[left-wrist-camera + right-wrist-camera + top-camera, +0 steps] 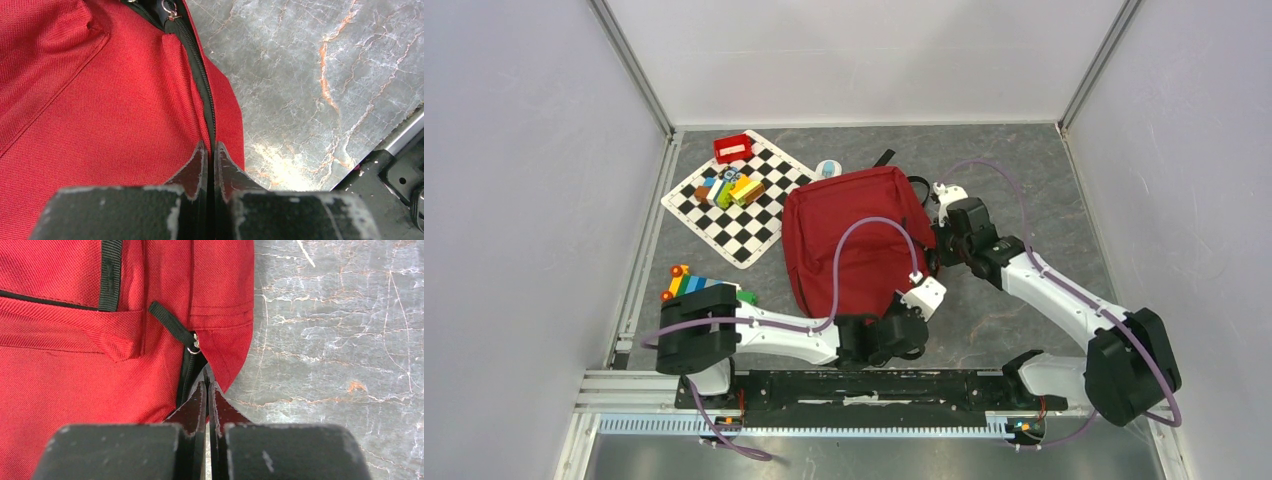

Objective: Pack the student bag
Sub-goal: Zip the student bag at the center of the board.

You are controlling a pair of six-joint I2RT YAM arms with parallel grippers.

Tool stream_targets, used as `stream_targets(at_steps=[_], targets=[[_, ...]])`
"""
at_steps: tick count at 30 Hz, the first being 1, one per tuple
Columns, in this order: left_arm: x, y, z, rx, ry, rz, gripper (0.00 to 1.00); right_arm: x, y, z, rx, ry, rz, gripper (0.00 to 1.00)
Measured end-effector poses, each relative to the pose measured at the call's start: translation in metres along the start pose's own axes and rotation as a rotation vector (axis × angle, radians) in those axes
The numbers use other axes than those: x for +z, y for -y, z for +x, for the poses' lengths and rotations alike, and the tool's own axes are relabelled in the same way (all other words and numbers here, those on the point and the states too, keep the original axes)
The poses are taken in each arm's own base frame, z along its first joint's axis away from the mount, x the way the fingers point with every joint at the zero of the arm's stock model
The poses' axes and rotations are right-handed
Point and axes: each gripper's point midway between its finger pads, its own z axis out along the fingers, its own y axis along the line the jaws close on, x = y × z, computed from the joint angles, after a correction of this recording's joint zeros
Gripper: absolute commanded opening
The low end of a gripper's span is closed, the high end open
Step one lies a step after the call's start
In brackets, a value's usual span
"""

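The student bag (854, 240), dark red with black zippers, lies flat in the middle of the table. My left gripper (902, 328) is at its near right corner. In the left wrist view the fingers (197, 165) are shut, with the bag's black zipper line (205, 95) running straight in between the tips. My right gripper (937, 257) is at the bag's right edge. There its fingers (195, 402) are shut, pinching the black zipper edge (187, 375) just below a zipper pull tab (170, 322).
A checkered mat (749, 232) lies left of the bag with coloured blocks (729, 188) on it and a small red box (733, 147) at its far corner. A rainbow-coloured toy (692, 284) sits near the left arm. A small white and blue object (827, 168) is behind the bag.
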Motion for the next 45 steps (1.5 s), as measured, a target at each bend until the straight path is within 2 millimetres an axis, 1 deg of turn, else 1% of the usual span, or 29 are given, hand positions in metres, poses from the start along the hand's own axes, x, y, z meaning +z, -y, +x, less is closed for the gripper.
stream_targets(at_steps=[8, 11, 18, 19, 20, 21, 22, 23, 24, 25, 27, 29, 31, 33, 35, 37, 39, 41, 43, 45], targets=[[-0.006, 0.004, 0.001, 0.007, 0.000, 0.008, 0.02, 0.010, -0.001, 0.005, -0.030, -0.039, -0.001, 0.00], [-0.009, 0.005, 0.002, 0.015, 0.000, 0.004, 0.02, 0.012, -0.003, 0.001, -0.038, -0.038, -0.003, 0.00], [-0.013, 0.003, 0.001, 0.013, 0.010, -0.016, 0.02, 0.008, -0.009, -0.009, -0.052, -0.024, -0.028, 0.00], [-0.014, 0.003, -0.001, 0.008, 0.013, -0.018, 0.04, 0.008, -0.010, -0.010, -0.052, -0.023, -0.032, 0.00], [-0.015, 0.002, -0.001, 0.006, 0.014, -0.021, 0.11, 0.007, -0.010, -0.010, -0.052, -0.021, -0.035, 0.00], [-0.017, 0.001, -0.003, 0.003, 0.017, -0.025, 0.22, 0.005, -0.011, -0.010, -0.052, -0.020, -0.039, 0.00], [-0.019, 0.001, -0.005, -0.001, 0.020, -0.028, 0.28, 0.003, -0.012, -0.012, -0.051, -0.014, -0.044, 0.00], [-0.021, 0.001, -0.008, -0.008, 0.023, -0.027, 0.32, 0.001, -0.012, -0.015, -0.053, -0.002, -0.046, 0.00], [-0.025, 0.004, -0.009, -0.011, 0.017, -0.012, 0.40, -0.001, -0.009, -0.021, -0.054, 0.024, -0.034, 0.00], [-0.030, 0.010, -0.010, -0.012, 0.015, 0.011, 0.44, -0.004, -0.006, -0.029, -0.047, 0.055, -0.023, 0.00], [-0.038, 0.021, -0.014, -0.021, 0.017, 0.044, 0.49, -0.010, -0.001, -0.041, -0.033, 0.103, -0.012, 0.00], [-0.040, 0.029, -0.023, -0.054, 0.008, 0.071, 0.50, -0.015, 0.000, -0.048, -0.024, 0.132, -0.013, 0.00], [-0.038, 0.032, -0.037, -0.105, 0.012, 0.085, 0.51, -0.018, 0.000, -0.052, -0.016, 0.151, -0.020, 0.00], [-0.034, 0.028, -0.051, -0.153, 0.023, 0.082, 0.58, -0.021, -0.003, -0.054, -0.006, 0.160, -0.033, 0.00], [-0.026, 0.021, -0.065, -0.207, 0.036, 0.064, 0.58, -0.023, -0.006, -0.055, 0.002, 0.164, -0.049, 0.00], [-0.016, 0.012, -0.073, -0.253, 0.038, 0.039, 0.59, -0.024, -0.008, -0.055, 0.006, 0.165, -0.063, 0.00], [-0.005, 0.004, -0.076, -0.287, 0.031, 0.014, 0.60, -0.025, -0.010, -0.056, 0.013, 0.167, -0.072, 0.00], [0.008, -0.006, -0.072, -0.306, 0.017, -0.021, 0.61, -0.027, -0.011, -0.057, 0.020, 0.175, -0.078, 0.00], [0.016, -0.010, -0.066, -0.307, 0.003, -0.047, 0.64, -0.030, -0.011, -0.059, 0.023, 0.184, -0.080, 0.00], [0.023, -0.010, -0.060, -0.295, -0.012, -0.063, 0.68, -0.033, -0.012, -0.061, 0.028, 0.196, -0.083, 0.00]])
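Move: The near zip slider, on the bag's right edge, is about 12 cm ahead of the left hand and 4 cm to its right, at roughly its height; the left fingers already pinch the zipper tape. From the right hand, shut on what seems to be that slider's pull tab, the slider is directly below by about 2 cm. The other slider with its black tab sits 4 cm ahead and 1 cm left of the right hand, 2 cm lower. The zipper tape is first kept taut, the left hand easing back 1 to 2 cm while the shut right hand dips about 1 cm and edges forward-left. Then the left fingers open and let the tape go; that hand rises about 7 cm, swings forward and right towards the near slider and starts down again, turning counter-clockwise. The right hand, still shut, climbs roughly 7 cm from its dip, its fingertips tilting up. ##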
